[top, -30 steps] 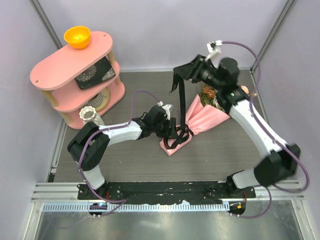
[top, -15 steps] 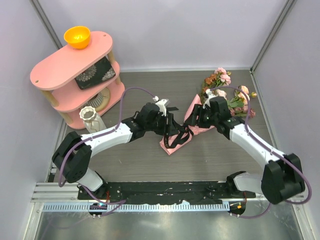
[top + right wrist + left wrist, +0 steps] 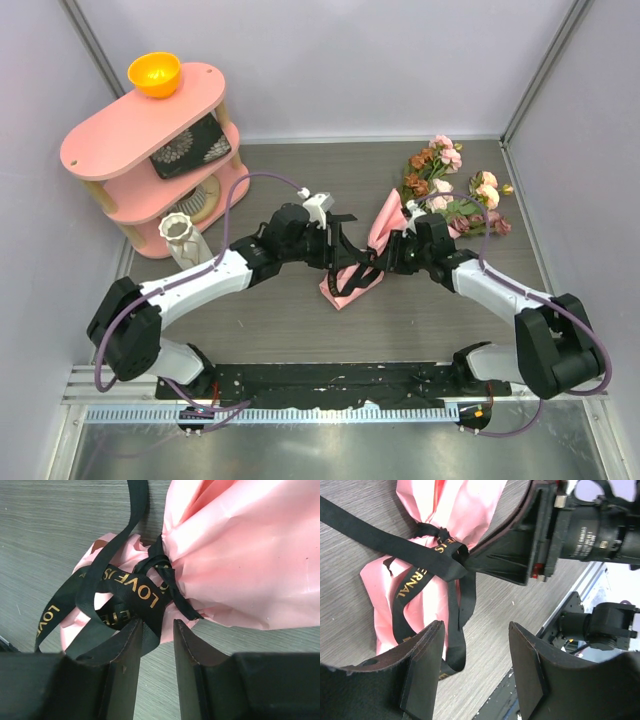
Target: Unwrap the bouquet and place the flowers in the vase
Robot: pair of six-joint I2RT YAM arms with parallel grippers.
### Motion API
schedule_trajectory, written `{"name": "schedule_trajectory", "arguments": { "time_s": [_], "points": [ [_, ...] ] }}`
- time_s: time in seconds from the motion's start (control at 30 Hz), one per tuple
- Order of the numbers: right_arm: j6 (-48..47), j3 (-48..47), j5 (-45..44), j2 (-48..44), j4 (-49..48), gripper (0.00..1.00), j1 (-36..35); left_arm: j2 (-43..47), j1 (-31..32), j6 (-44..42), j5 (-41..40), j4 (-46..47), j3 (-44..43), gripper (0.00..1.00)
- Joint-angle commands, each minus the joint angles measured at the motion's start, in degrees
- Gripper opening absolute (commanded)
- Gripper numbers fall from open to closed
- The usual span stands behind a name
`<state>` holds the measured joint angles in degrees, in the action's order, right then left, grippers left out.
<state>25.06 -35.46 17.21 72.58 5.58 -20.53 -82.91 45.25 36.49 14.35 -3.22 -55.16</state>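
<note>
The bouquet (image 3: 385,228) lies on the table, its salmon-pink paper (image 3: 240,555) tied with a black ribbon (image 3: 140,592) with gold lettering. The flowers (image 3: 450,185) spill out at the far right end. My left gripper (image 3: 476,627) hovers open just left of the knot (image 3: 445,545), with a ribbon tail lying on the table under its gap. From the right, my right gripper (image 3: 156,624) has its jaws narrowly apart at the knot, a ribbon loop hanging between the fingertips. The white vase (image 3: 178,230) stands far left by the shelf.
A pink tiered shelf (image 3: 140,130) fills the back left corner, with an orange bowl (image 3: 154,73) on top. Walls enclose the table at the back and on both sides. The two grippers face each other closely over the bouquet's stem end (image 3: 345,288).
The right arm dropped from high up, where it held the ribbon stretched upward, down to the knot; the ribbon now lies slack. The left arm rose a little over the bouquet.
</note>
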Motion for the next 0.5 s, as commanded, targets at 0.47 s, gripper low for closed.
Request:
{"name": "schedule_trajectory", "arguments": {
  "time_s": [0.47],
  "points": [
    [13.5,-7.5,12.5,-3.5,-23.1,0.01,-19.2,25.4,-0.2,1.4,-23.6,-2.7,6.2,0.60]
  ]
}}
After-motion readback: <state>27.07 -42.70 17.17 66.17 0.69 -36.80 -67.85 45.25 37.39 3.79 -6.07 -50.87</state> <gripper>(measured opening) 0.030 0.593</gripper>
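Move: The right fingers hover half open around a slack loop of the black ribbon, about 2 cm to their left, 1 cm ahead and 1 cm below. The ribbon's wound part at the wrap's waist lies some 4 cm ahead and level sideways, 2 cm lower. The pink wrap's foot end is roughly 9 cm left, 7 cm back and 4 cm down. From the left hand that loop lies about 9 cm right, 3 cm forward and 9 cm below. The right fingers shut on the black ribbon loop and pinch it, edging a couple of centimetres left as they close. The right hand then sweeps left and up with gathering speed, about 10 cm each way and drawing slightly back at the end, turning some 15 degrees counter-clockwise. The empty left hand, fingers still half open, clears upward and left by about 5 cm. ##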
